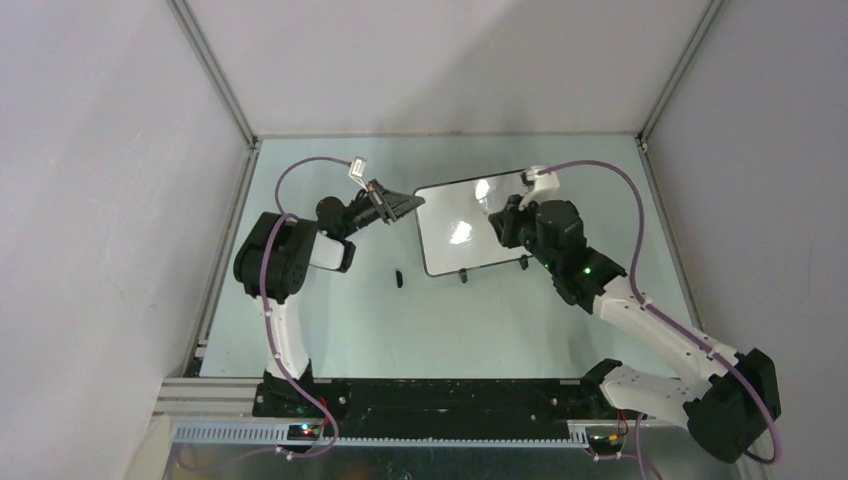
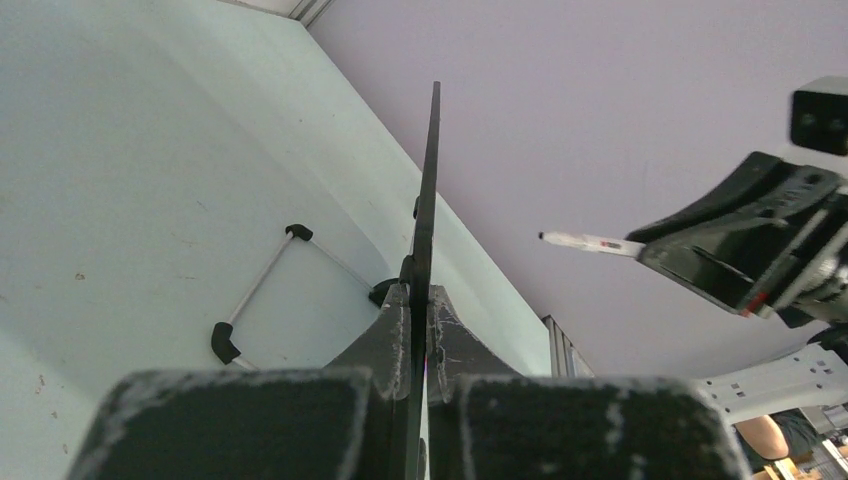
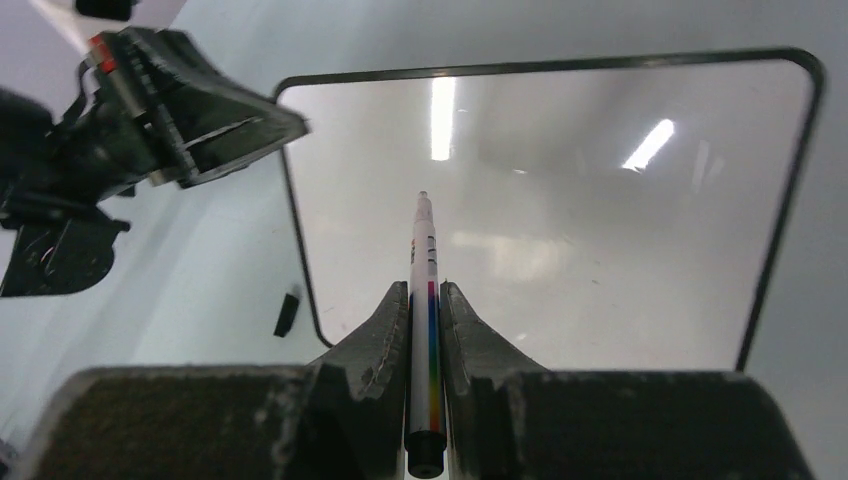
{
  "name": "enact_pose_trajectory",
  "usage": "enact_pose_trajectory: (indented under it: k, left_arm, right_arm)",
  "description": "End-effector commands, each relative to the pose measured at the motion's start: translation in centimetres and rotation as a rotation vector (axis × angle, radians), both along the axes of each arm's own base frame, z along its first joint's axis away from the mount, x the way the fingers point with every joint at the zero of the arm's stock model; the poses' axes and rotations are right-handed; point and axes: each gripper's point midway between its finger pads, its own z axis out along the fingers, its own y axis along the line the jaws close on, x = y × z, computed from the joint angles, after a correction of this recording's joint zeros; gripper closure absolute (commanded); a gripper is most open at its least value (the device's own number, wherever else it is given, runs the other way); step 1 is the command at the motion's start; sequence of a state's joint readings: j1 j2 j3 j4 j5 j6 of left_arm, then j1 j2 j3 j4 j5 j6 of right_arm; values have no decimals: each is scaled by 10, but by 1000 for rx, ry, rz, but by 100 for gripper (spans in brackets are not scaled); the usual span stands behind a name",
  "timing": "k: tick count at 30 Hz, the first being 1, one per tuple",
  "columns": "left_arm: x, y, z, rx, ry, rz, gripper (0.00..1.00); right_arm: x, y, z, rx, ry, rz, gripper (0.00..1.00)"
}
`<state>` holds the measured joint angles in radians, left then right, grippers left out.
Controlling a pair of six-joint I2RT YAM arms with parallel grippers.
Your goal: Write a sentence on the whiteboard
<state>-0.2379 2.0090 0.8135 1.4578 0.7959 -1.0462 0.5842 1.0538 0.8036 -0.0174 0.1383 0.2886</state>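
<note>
The whiteboard (image 1: 450,252) stands tilted mid-table, a glossy white panel in a thin black frame. No sentence shows on its face (image 3: 600,250), only glare from the lights. My left gripper (image 1: 410,203) is shut on the board's upper left corner; in the left wrist view the board (image 2: 431,180) runs edge-on between the closed fingers. My right gripper (image 3: 425,292) is shut on a white marker (image 3: 424,250) with a rainbow stripe, pointing at the board's middle. From the left wrist the marker (image 2: 590,242) has its tip a little off the board.
A small black cap (image 1: 398,277) lies on the table left of the board's lower corner, also the cap (image 3: 288,312) beside the frame. The board's wire stand with black feet (image 2: 225,342) rests on the table. Grey walls enclose the table on three sides.
</note>
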Motion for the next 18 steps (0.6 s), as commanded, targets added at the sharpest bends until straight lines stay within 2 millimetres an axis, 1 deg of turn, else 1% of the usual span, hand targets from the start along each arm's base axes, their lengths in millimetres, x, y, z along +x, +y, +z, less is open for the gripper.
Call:
enact_pose_trajectory:
  k: [1,2,3,4,8,11,15,17,18]
  left_arm:
    - [-7,-2,26,-27,-89,-23,100]
    - [-7,-3,26,-28,-86,-22,100]
    - [-6,-3,26,-28,-86,-22,100]
    - [-6,-3,25,-29,-82,-20,100]
    - [-6,-7,24,-39,-70,-21,100]
    - [-9,-12,24,-41,-71,-30,100]
    - [-12,-14,26,-41,-76,-38,100]
    - [-12,-15,27,-43,-74,-40,100]
    - [-12,-15,27,-43,-73,-43,100]
  right_arm:
    - [3,25,24,-96,-80,57,100]
    - [4,30,21,-113,-79,66,100]
    - [4,34,24,-110,-89,72,100]
    - [6,37,20,-119,-83,75,100]
    - [12,49,16,-108,-88,90,100]
    - [14,59,8,-111,-74,108,100]
    - [16,68,8,-111,-82,122,100]
    - [18,73,14,-105,-91,122,100]
    - [19,75,13,-108,-91,125,100]
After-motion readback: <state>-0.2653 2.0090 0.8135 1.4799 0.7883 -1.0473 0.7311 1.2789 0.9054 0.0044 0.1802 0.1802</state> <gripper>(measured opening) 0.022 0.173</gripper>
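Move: The right hand holds the marker tip-out over the whiteboard; the board's middle is about 6 cm ahead, 4 cm left and 8 cm below it. From this hand, the left gripper's fingertips on the board's left edge are some 18 cm left and 8 cm ahead, and the lower edge's clips are roughly 9 cm left, level, and 4 cm right, 2 cm ahead. From the left hand, the middle is about 14 cm right and 2 cm back, slightly below. Carry the right hand about 6 cm left across the face of the whiteboard, rising slightly at first and then sinking to end some 3 cm lower, bringing the marker tip in towards the upper left part. Turn the wrist a little counter-clockwise, its left side dipping, and keep the marker gripped. Hold the left edge pinched with the left gripper, easing it about 1 cm right late on. ##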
